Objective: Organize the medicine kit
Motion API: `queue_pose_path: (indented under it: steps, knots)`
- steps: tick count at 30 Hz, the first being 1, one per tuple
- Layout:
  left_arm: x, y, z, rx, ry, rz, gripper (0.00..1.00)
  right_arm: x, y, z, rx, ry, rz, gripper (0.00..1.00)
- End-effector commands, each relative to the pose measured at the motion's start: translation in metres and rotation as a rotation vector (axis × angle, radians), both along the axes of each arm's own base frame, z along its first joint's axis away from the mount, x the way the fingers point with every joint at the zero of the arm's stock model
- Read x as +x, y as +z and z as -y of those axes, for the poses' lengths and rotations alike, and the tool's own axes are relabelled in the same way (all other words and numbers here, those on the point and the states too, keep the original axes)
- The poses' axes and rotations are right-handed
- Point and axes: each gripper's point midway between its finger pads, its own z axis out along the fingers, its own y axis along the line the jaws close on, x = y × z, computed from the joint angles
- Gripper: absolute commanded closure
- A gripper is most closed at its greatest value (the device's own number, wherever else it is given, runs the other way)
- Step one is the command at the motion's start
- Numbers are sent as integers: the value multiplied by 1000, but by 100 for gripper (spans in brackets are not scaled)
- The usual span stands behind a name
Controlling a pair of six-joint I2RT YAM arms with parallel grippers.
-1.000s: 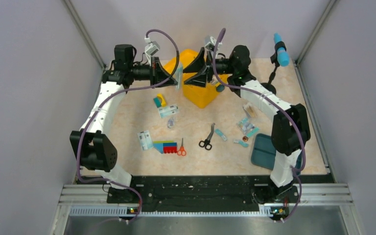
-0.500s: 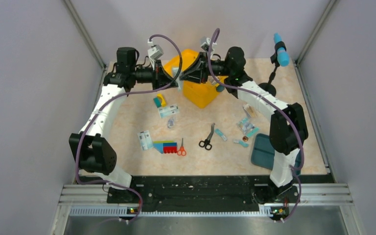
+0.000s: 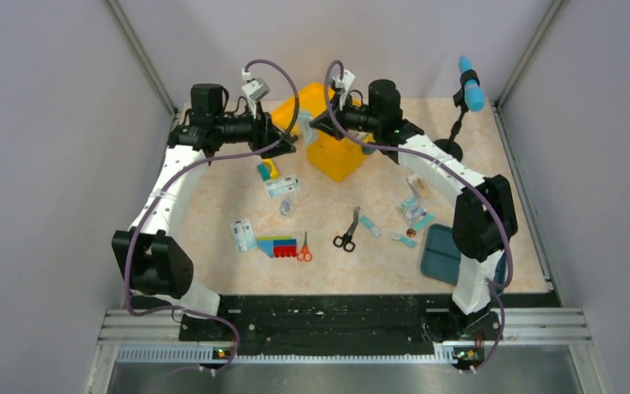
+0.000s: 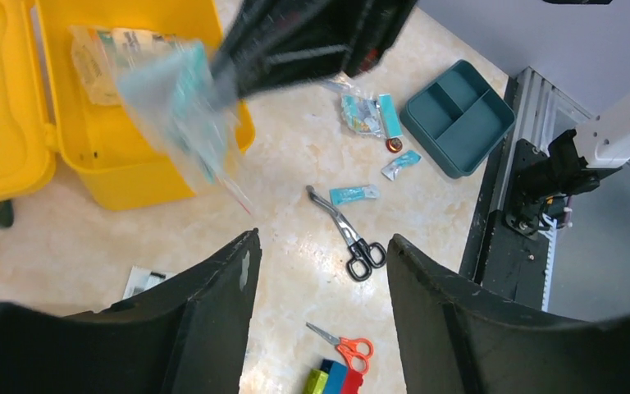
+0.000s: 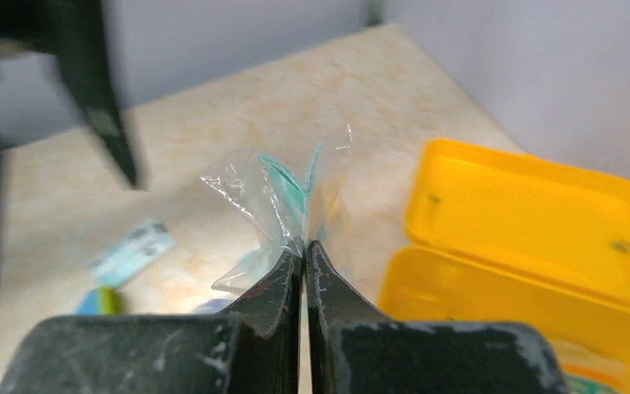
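The medicine kit (image 3: 340, 156) is a yellow box standing open at the back of the table, lid swung back (image 4: 0, 98), with a packet lying inside. My right gripper (image 5: 303, 246) is shut on a corner of a clear plastic packet (image 5: 291, 193) with teal contents, which hangs in the air beside the kit's near-left edge (image 4: 176, 107). My left gripper (image 4: 321, 246) is open and empty, a little to the left of the packet (image 3: 287, 139). The right gripper (image 3: 316, 121) hovers over the kit's left side.
On the table lie black scissors (image 3: 346, 234), orange scissors (image 3: 303, 249), a multicoloured toy block (image 3: 276, 245), several small packets (image 3: 283, 185) (image 3: 414, 209), and a flat teal compartment tray (image 3: 441, 253) at the right. A blue-tipped stand (image 3: 469, 86) rises at the back right.
The left gripper opened and let go of the clear packet. The right gripper shut on the packet and now holds it alone.
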Motion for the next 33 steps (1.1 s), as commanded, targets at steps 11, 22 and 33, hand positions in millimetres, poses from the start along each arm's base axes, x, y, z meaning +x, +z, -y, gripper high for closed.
queue_pose_path:
  steps: [11,22,33]
  knots:
    - [-37,-5,-23,-10,120,-36,36,136,-85,88,-692,-572,278,100]
    - [-44,-19,-32,24,144,-44,35,169,-133,120,-830,-617,238,100]
    - [-41,-26,-33,34,156,-65,35,188,-165,154,-913,-638,227,96]
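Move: The clear packet with the teal strip is already pinched in the right hand, and the open yellow box it goes to has its middle about 16 cm ahead of that hand, 11 cm to its right and 22 cm below. Inside lies a printed bag, some 19 cm ahead, 13 cm right and 26 cm down. The yellow lid stands about 22 cm ahead, 2 cm left and 18 cm lower. From the left hand, the box is roughly 19 cm ahead, 19 cm right and 23 cm below. The clear packet, kept pinched between the right hand's shut fingers, is carried forward and right, then steeply down into the yellow box, and at the end a little farther forward and right: about 17 cm forward, 15 cm right and 17 cm down. Meanwhile the wrist swings the fingers some 60 degrees, from pointing left to pointing forward and down. The open left hand draws away about 5 cm, left, then back and down. ##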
